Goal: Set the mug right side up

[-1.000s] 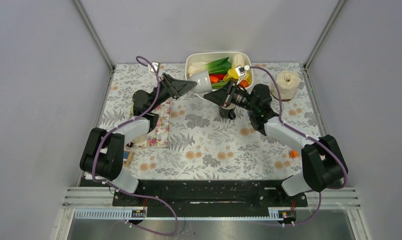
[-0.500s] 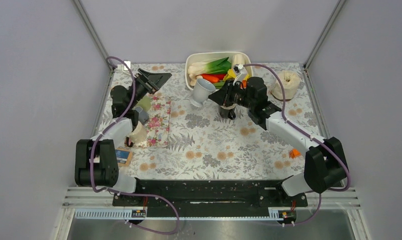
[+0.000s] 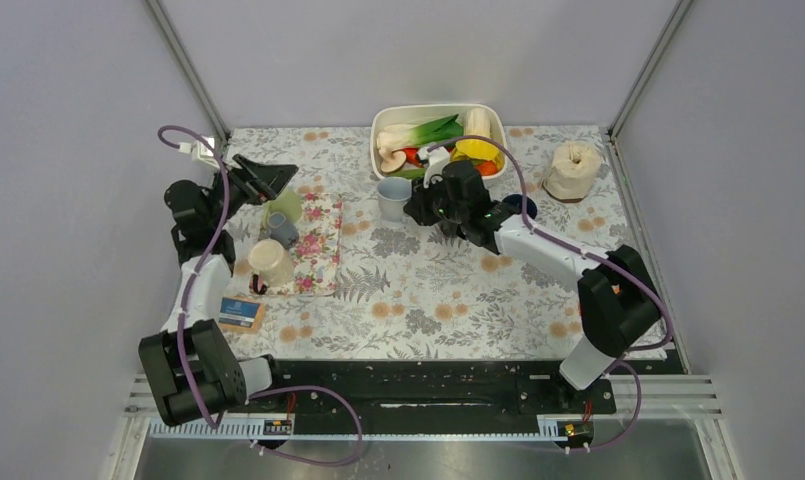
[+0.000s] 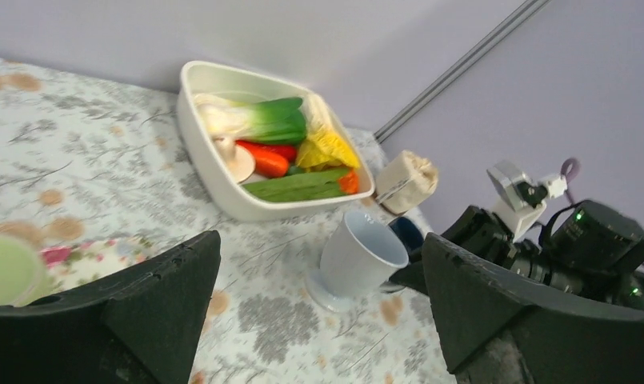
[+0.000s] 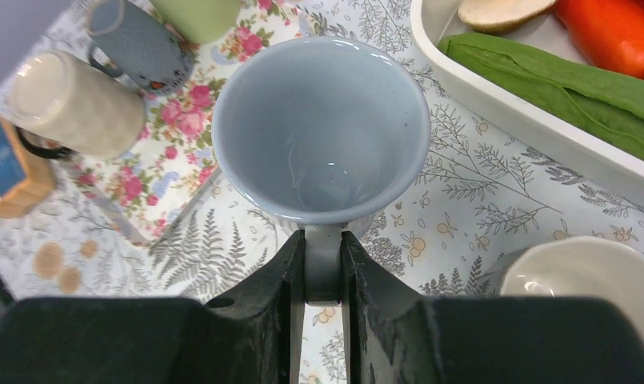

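Note:
The pale blue-grey mug [image 3: 392, 196] hangs in my right gripper with its opening up, slightly tilted, its foot still above the floral tablecloth in front of the white tub. My right gripper [image 3: 419, 206] is shut on the mug's handle [image 5: 322, 268]; the right wrist view looks straight into the empty mug [image 5: 322, 120]. My left gripper [image 3: 270, 180] is open and empty, drawn back to the far left. The left wrist view shows the mug [image 4: 362, 256] well ahead, between its spread fingers [image 4: 166, 296].
A white tub [image 3: 378, 125] of vegetables sits behind the mug. A dark blue bowl [image 3: 523, 205] and a cream roll [image 3: 572, 170] are to the right. A floral mat [image 3: 323, 250] on the left carries a green cup [image 3: 283, 207], a grey mug [image 3: 283, 232] and a cream mug [image 3: 268, 262].
The left gripper left the mug and swung back to the far left. The right gripper carried the mug down and slightly toward the front, turning it from tilted sideways to opening-up above the table.

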Tool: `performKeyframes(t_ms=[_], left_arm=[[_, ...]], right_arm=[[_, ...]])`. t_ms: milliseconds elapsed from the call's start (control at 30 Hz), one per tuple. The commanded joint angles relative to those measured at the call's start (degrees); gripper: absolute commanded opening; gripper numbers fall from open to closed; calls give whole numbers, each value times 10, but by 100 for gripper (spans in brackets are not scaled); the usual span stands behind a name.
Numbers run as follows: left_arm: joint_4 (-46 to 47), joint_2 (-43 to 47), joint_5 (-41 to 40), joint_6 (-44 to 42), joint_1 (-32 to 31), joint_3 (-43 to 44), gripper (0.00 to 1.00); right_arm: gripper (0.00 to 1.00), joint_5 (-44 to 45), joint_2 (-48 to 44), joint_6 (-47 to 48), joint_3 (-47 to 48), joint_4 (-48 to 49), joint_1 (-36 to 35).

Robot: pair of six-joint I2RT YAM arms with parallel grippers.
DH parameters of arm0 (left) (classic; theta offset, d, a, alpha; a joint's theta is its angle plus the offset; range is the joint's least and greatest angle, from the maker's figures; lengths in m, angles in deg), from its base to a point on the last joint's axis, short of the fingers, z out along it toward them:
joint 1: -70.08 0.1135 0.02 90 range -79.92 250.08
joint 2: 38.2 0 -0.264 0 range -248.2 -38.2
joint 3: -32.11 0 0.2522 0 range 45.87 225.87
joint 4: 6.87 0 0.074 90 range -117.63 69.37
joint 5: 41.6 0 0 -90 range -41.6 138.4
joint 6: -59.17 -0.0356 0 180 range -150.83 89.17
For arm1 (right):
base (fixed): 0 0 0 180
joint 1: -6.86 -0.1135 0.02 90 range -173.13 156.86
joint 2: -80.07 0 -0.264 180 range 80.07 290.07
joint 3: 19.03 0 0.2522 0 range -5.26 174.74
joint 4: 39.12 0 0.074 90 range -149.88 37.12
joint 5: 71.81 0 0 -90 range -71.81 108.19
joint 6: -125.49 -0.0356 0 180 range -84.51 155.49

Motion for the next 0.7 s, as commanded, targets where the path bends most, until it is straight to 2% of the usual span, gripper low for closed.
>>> performKeyframes(t_ms=[0,267,433,667], left_arm=[[-92,54,59,-122,48,-31,99],[-137,106,108,-180,118,-81,99],[-184,131,108,-232,128,-90,99],[-187,137,114,-232,132,-93,99]], right_arm=[[0,70,32,72,68,41,-26],[0,102,115,102,130,10,-44],[0,119,146,89,145,1,-54],[0,128,175,67,153,-14,-72]])
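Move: My right hand holds the pale blue mug by its handle. Its bare spot on the table lies about 6 cm ahead, 8 cm left and 14 cm below, with the black mug some 17 cm to the right of that spot. From my left hand, roughly 21 cm down, the grey-blue mug is 4 cm ahead and 3 cm left, the green mug 10 cm ahead and 2 cm left, the cream mug 6 cm back and 3 cm left. I lower the pale blue mug with my right hand about 8 cm towards the table, easing some 4 cm left and 3 cm forward, tipping my fingers about 15 degrees farther down and keeping my pinch on the handle. Meanwhile my empty left hand draws back, down and left over the floral tray, fingers open, then slows almost to a stop above the mugs. ##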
